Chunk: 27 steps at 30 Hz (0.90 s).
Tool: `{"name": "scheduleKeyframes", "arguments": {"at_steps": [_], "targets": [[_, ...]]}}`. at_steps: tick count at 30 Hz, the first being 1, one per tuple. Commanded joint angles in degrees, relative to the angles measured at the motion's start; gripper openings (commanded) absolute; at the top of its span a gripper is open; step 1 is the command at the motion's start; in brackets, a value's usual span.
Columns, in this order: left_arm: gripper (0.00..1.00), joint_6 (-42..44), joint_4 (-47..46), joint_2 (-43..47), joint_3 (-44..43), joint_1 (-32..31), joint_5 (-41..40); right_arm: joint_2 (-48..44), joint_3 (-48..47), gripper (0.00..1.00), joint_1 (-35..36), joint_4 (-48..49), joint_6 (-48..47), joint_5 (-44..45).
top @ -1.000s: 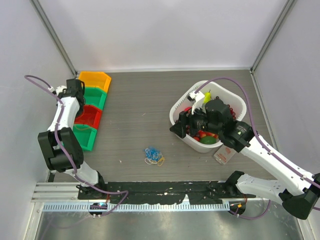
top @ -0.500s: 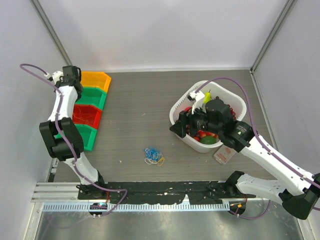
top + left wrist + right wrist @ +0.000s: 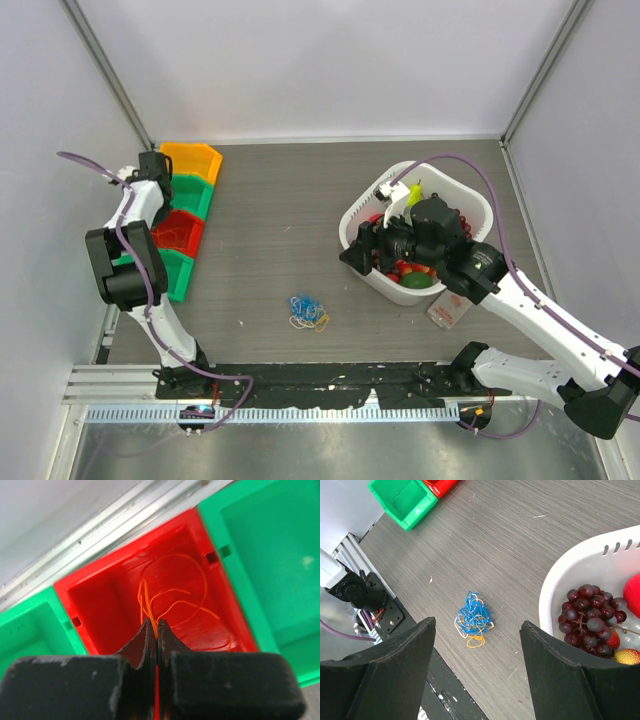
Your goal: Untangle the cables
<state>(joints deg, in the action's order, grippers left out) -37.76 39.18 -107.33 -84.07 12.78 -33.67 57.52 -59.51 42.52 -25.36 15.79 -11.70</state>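
Observation:
The cables lie as a small blue, orange and white clump on the grey table, in front of the arms. In the right wrist view the cables sit far below and between the wide-apart fingers of my right gripper. That right gripper hangs open beside the white basket, holding nothing. My left gripper is shut on a thin orange cable, whose loops trail down into the red bin. From above, the left gripper is over the row of bins.
A row of bins, orange, green, red and green, stands at the left. The white basket holds grapes and other fruit. A small packet lies by the right arm.
The left arm's wrist swung back towards the far left corner, then came forward again over the bins. The right arm and the clump have not moved.

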Motion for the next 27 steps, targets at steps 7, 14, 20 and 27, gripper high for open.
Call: {"name": "scheduleKeyframes", "arguments": {"at_steps": [7,14,20,27], "targets": [[0.08,-2.5,-3.5,4.6,3.7,0.4,-2.5,-0.6,0.6,0.73,-0.2,3.1,0.9,-0.6],[0.59,-1.4,-2.2,12.6,6.2,0.4,-1.1,-1.1,0.8,0.73,-0.2,3.0,1.4,-1.2],[0.87,1.2,1.4,16.3,5.9,0.4,5.8,-1.0,0.9,0.73,-0.2,3.1,1.5,-1.5],[1.00,-7.2,11.8,24.3,10.5,0.3,10.8,-1.5,1.6,0.73,-0.2,3.7,1.5,-1.7]]}}
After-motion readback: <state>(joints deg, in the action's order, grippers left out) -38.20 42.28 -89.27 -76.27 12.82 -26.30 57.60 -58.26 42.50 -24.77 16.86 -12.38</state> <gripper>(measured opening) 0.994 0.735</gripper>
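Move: The red bin I'm lowering the orange cable into is almost directly beneath my left hand, its middle about 1 cm ahead, 2 cm left and 5 cm below. The near green bin sits roughly 10 cm back and 4 cm left, the far green bin some 10 cm ahead and level sideways, both equally low. From my right hand the red bin lies about 16 cm ahead, 43 cm left and 22 cm below. Still pinching the orange cable, I ease my left hand about 2 cm down and 2 cm back into the red bin, then spread the fingers from shut to fully open, letting the cable go. As they open I rise about 8 cm, tilting the fingertips up some 10 degrees, and draw off back and to the right. ##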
